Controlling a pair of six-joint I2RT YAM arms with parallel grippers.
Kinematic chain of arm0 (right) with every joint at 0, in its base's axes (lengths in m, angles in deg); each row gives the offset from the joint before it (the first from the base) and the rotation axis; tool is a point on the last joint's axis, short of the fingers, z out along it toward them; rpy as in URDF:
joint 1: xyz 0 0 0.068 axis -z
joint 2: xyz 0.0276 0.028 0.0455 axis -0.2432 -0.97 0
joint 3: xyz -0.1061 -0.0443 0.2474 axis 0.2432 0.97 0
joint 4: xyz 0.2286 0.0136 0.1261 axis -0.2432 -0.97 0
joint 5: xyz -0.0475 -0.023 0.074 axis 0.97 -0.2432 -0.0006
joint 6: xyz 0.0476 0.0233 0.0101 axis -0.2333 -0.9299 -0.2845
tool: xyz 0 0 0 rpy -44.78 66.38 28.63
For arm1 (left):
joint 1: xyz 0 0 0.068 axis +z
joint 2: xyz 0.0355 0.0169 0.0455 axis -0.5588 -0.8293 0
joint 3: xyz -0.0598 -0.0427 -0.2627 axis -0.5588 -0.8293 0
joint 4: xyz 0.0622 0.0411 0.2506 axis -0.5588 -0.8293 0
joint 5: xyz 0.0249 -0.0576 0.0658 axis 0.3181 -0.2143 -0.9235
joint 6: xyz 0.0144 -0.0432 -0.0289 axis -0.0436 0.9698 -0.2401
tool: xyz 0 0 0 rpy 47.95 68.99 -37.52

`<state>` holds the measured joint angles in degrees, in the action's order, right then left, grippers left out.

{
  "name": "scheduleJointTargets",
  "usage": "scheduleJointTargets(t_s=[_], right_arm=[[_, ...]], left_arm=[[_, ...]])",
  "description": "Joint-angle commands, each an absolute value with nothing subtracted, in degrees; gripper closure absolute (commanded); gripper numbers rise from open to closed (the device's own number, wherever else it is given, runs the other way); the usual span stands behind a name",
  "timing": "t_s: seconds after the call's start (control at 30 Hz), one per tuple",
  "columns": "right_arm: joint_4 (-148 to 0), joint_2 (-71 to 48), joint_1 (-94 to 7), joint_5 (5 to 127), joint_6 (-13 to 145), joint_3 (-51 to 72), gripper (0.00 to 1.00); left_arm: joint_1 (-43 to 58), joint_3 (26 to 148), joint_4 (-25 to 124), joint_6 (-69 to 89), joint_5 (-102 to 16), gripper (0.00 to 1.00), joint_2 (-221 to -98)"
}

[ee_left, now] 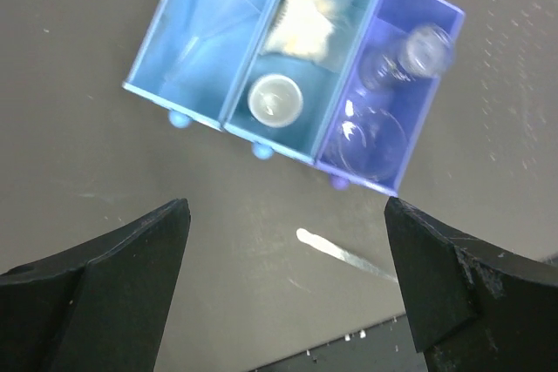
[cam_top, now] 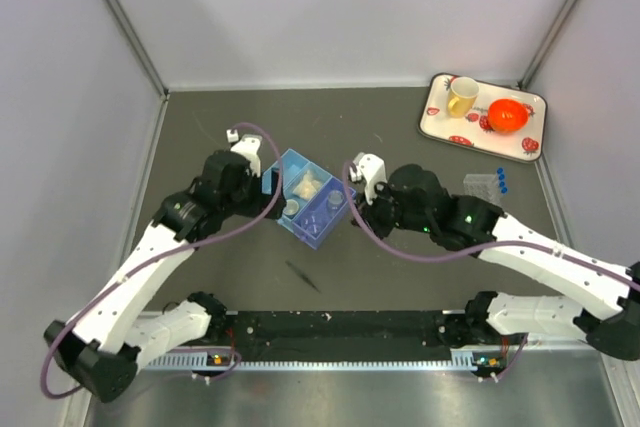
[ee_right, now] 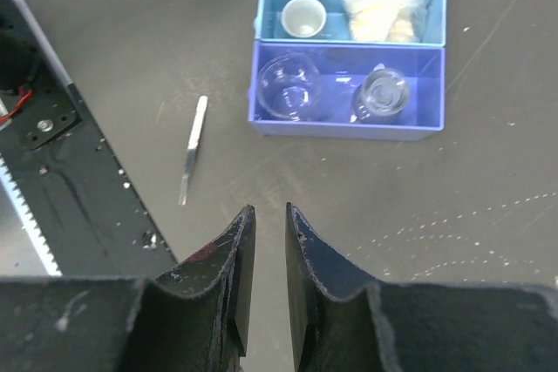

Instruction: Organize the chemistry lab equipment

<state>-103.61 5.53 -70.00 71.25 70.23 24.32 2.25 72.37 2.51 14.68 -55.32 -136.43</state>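
The blue three-compartment tray sits mid-table between both grippers. It holds a clear funnel, a bag of white material with a tiny beaker, and two clear beakers. My left gripper hovers wide open at the tray's left side, empty. My right gripper is at the tray's right side. Its jaws stand a narrow gap apart with nothing between them. The clear tube rack and blue-capped tubes lie far right.
A thin metal spatula lies on the table in front of the tray. The strawberry-patterned tray at the back right carries a yellow mug and an orange bowl. Walls enclose the table.
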Motion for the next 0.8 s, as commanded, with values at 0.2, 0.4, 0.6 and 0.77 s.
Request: scheduleJointTargets(t_s=[0.2,0.4,0.6,0.77], right_arm=[[-100.61,8.42,-81.39,76.90,59.40,30.46,0.80],[-94.29,5.43,-86.58,76.38,55.79,33.97,0.82],[-90.77,2.53,-90.19,75.93,54.21,36.35,0.82],[-88.05,2.08,-91.50,75.32,53.42,37.93,0.82]], left_arm=[[20.69,80.86,16.05,18.00,-49.77,0.02,-156.44],[28.52,84.19,19.92,18.10,-50.72,0.02,-169.80],[31.69,91.91,17.74,18.27,-52.83,0.04,-182.11],[31.69,94.31,15.97,18.45,-51.52,0.04,-189.33]])
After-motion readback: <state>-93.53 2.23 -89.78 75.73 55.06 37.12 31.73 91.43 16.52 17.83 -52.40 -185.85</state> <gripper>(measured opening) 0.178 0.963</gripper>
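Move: From the left hand, the far-left wall of the blue box is about 19 cm ahead, 3 cm left and 18 cm below; the box's middle is roughly 10 cm ahead and 7 cm right, the white cup in it 7 cm ahead and 3 cm right. From the right hand, the tweezers lie some 5 cm back, 19 cm left and 22 cm below; the glass beaker is about 11 cm ahead and 15 cm left. Send the left gripper, kept wide open, some 20 cm forward, swinging left and then increasingly down to the outer side of the blue box's far-left wall, turning about 30 degrees counter-clockwise and tipping down. Meanwhile draw the nearly shut right gripper back about 10 cm, then also down and a little left towards the tweezers, dipping its fingers slightly, without touching them. ##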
